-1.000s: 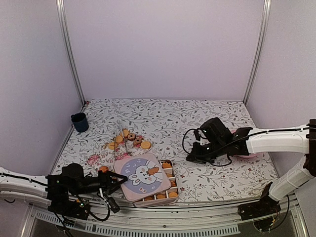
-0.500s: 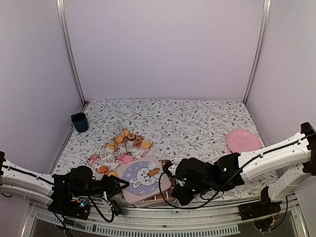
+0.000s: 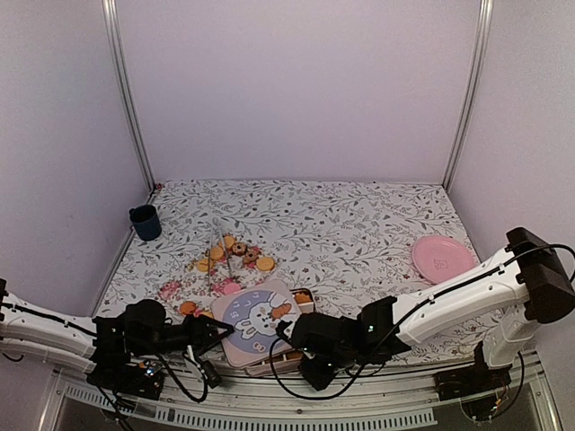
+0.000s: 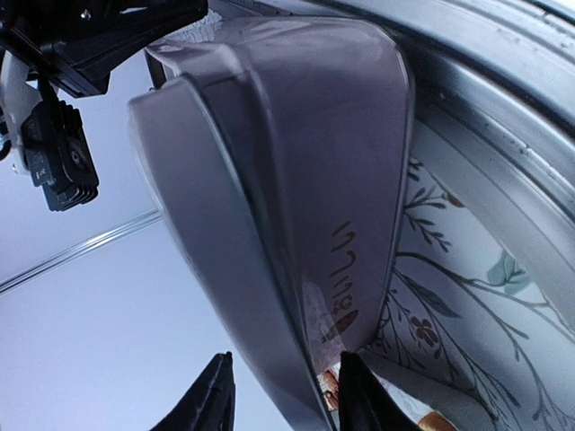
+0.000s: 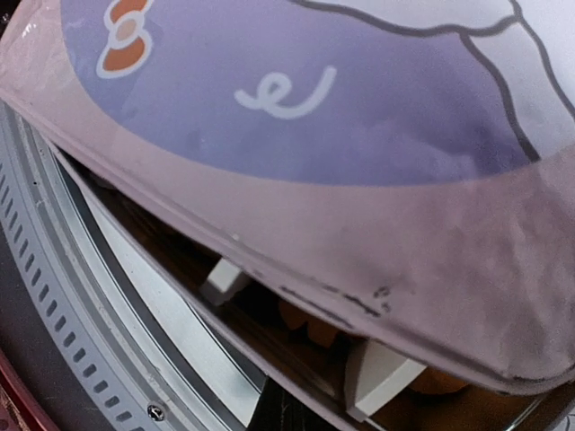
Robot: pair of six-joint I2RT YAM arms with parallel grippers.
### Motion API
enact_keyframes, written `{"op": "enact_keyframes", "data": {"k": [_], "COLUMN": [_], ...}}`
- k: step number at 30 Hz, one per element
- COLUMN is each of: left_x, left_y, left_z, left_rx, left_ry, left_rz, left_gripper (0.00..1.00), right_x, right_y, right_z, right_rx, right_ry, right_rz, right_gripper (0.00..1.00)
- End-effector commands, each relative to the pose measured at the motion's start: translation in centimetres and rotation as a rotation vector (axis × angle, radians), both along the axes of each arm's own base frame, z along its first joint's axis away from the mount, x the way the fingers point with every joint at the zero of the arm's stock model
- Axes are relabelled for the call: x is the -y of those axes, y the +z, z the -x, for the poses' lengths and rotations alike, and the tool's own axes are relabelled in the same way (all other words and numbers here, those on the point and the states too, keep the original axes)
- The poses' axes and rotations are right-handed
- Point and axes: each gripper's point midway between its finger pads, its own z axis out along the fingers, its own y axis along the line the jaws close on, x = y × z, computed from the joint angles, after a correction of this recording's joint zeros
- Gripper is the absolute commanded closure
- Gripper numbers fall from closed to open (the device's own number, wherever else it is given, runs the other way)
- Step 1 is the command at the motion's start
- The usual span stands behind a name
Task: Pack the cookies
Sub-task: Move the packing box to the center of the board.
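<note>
A pink box lid [image 3: 256,316] with a bunny picture lies askew over the divided box [image 3: 310,310]. My left gripper [image 3: 214,330] is part open around the lid's left rim. In the left wrist view that rim [image 4: 296,135] runs down between my left gripper's [image 4: 286,395] fingertips. My right gripper [image 3: 296,339] is shut and sits at the box's front right corner. The right wrist view shows the lid [image 5: 314,108] raised off the box, with orange cookies [image 5: 310,328] between white dividers [image 5: 377,377]. More cookies [image 3: 235,251] lie loose on the cloth behind the box.
A pink plate [image 3: 442,256] lies at the right. A dark blue cup [image 3: 144,222] stands at the back left. The metal rail of the table's near edge [image 5: 108,296] runs just in front of the box. White walls enclose three sides.
The right arm has swung from beside the pink plate down and left to the box's front right corner. The left gripper has stayed at the lid's left rim.
</note>
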Motion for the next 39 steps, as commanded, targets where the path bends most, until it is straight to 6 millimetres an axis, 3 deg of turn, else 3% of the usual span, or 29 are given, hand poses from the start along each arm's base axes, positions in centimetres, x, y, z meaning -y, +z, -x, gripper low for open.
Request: {"op": "enact_keyframes", "data": {"k": [1,15,19,24,31,36,39], "left_x": [-0.5,0.4,1.1,1.5,1.5,1.9,2.2], "left_y": [-0.5,0.9,1.4,1.5,1.1,1.7,2.2], "left_z": [-0.4,-6.2,-7.6,-8.4,-8.1,-8.9,-9.1], "left_rx": [0.006,0.082,0.111,0.139,0.203,0.221,0.232], "left_ry": [0.012,0.068,0.06,0.046,0.001,0.017,0.014], "left_rz": [-0.004,0.002,-0.007,-0.022,-0.043,-0.036,-0.022], "left_gripper": [0.59,0.61,0.61,0.61,0.62,0.61,0.61], "right_x": [-1.7,-5.1,-5.2,-5.6,-2.0,1.3,2.7], "right_y": [0.3,1.2,1.6,4.9,10.4,13.8,13.8], "right_z": [-2.5,-10.5,-11.6,-11.6,-11.8,-15.2,-17.8], "right_rx": [0.08,0.066,0.061,0.077,0.142,0.181,0.184], "right_ry": [-0.049,-0.212,-0.229,-0.201,-0.227,-0.346,-0.408], "right_rz": [-0.015,-0.124,-0.15,-0.234,-0.356,-0.438,-0.423], "right_gripper": [1.0,1.0,1.0,0.98,0.69,0.38,0.34]}}
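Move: The packing box, its lid lying askew on top, has its middle about 8 cm ahead of the right hand and 5 cm to its left, about level with its shut fingertips. From the left hand, the box's middle is some 11 cm to the right, neither ahead nor back, and 3 cm lower. The pink cookie lies about 12 cm straight ahead of the left hand; an orange cookie lies 6 cm ahead and 11 cm left; both are some 6 cm lower. Shut right fingertips, already against the box's near wall, push it forward about 10 cm and slightly left, then come free, rising some 15 cm while drifting forward and right and opening to about two thirds. The left hand, its fingers staying part open astride the left edge, travels forward about 8 cm with the box, then stays there with its tips tilting up slightly. ##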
